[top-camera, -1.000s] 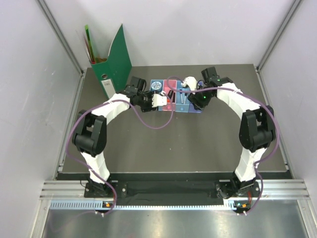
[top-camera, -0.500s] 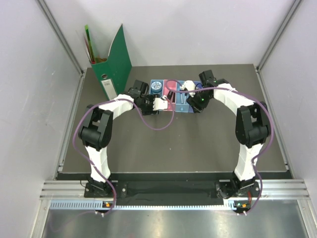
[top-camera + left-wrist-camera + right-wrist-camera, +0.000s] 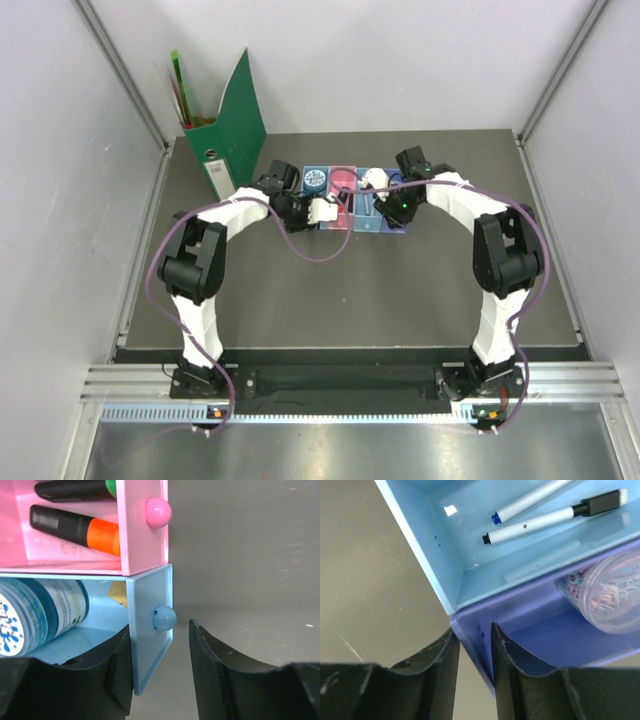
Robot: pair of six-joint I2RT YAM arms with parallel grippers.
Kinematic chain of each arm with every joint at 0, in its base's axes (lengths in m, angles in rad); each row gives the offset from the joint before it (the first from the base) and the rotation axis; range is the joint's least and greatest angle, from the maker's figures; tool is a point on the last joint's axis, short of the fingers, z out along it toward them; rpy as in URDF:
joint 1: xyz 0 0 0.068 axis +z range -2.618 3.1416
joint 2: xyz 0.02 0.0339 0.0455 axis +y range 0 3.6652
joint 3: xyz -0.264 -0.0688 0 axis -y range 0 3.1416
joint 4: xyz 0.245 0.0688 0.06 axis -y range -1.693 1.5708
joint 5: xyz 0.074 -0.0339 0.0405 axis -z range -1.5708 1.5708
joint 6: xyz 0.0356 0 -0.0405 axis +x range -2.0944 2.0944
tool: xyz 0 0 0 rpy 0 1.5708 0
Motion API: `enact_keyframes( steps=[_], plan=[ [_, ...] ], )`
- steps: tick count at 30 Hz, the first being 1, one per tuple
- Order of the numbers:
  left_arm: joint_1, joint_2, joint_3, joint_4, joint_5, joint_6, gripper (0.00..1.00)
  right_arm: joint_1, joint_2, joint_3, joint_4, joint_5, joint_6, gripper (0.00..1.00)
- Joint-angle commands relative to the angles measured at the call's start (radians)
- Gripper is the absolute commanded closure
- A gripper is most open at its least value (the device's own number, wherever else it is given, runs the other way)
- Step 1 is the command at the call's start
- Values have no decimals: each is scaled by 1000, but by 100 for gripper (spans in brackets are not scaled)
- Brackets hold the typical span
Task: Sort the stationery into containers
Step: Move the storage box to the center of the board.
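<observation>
Four trays stand in a row: blue (image 3: 316, 178), pink (image 3: 343, 180), light blue (image 3: 366, 205) and purple (image 3: 397, 215). My left gripper (image 3: 160, 627) is open and straddles the blue tray's front wall (image 3: 145, 600), one finger inside against it, the other clear of the knob (image 3: 164, 617). A round bluish disc box (image 3: 35, 615) lies in that tray. The pink tray (image 3: 145, 545) holds an orange-and-black highlighter (image 3: 75, 530) and a green-capped marker (image 3: 75, 487). My right gripper (image 3: 473, 628) is part closed around the purple tray's wall (image 3: 530, 615). White pens (image 3: 535, 497) lie in the light blue tray (image 3: 445, 545).
A tall green file folder (image 3: 235, 130) with coloured sheets stands at the back left of the table. A clear round box of coloured clips (image 3: 615, 595) lies in the purple tray. Purple cables loop from both arms over the table in front of the trays.
My right gripper came down and left onto the purple tray and its jaws narrowed around the wall. My left gripper's jaws narrowed around the blue tray's front wall.
</observation>
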State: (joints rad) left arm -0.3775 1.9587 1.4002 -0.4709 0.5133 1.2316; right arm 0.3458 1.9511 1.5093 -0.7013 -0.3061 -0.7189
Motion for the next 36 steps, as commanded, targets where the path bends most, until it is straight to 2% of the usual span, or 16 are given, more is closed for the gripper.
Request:
enact_keyframes(
  steps=[1,6,22,25,29,32,34,35,36],
  plan=[
    [-24,-89,-53,-135,96,25,51,24,-55,-46,-4,-36,-13,69],
    [-47,-135,-118,-167,110,19,51,35,-106,-109,-9,-44,-7,69],
    [-61,-236,-167,-221,128,-20,51,91,-256,-213,-23,-54,65,68],
    [-61,-256,-194,-200,108,-17,47,96,-267,-215,-20,-50,68,67],
    [-61,-262,-178,-190,87,-24,35,101,-279,-201,-30,-34,65,65],
    [-61,-276,-127,-195,93,-55,32,101,-303,-181,-49,-21,65,59],
    [-60,-293,-92,-199,102,-75,26,101,-320,-156,-59,-13,67,51],
    [-61,-302,-57,-198,106,-105,24,101,-339,-146,-70,-11,73,47],
    [-60,-322,-40,-201,113,-119,22,101,-349,-120,-76,-8,78,37]
  ],
)
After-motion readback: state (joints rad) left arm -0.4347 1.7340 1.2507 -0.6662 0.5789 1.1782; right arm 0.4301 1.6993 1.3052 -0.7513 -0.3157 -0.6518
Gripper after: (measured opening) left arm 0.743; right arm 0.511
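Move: The storage box's front wall sits between the fingers of both my hands, near its two ends. The box's middle lies about 8 cm ahead and 10 cm to the right of my left hand, 8 ahead and 10 to the left of my right. The board's centre is roughly 2 cm ahead and 8 to the right of my left hand, 2 ahead and 12 left of my right. The jar stands some 10 cm ahead and 1 right of my left hand, the clip tub 10 ahead and 1 left of my right. With one finger of each hand hooked inside the front wall, I draw both hands back together and drag the storage box towards me, my left some 9 cm and my right about 7, the left fingertips tipping back about 10 degrees. As they come to rest I open both grippers off the wall and start lifting a couple of centimetres. ##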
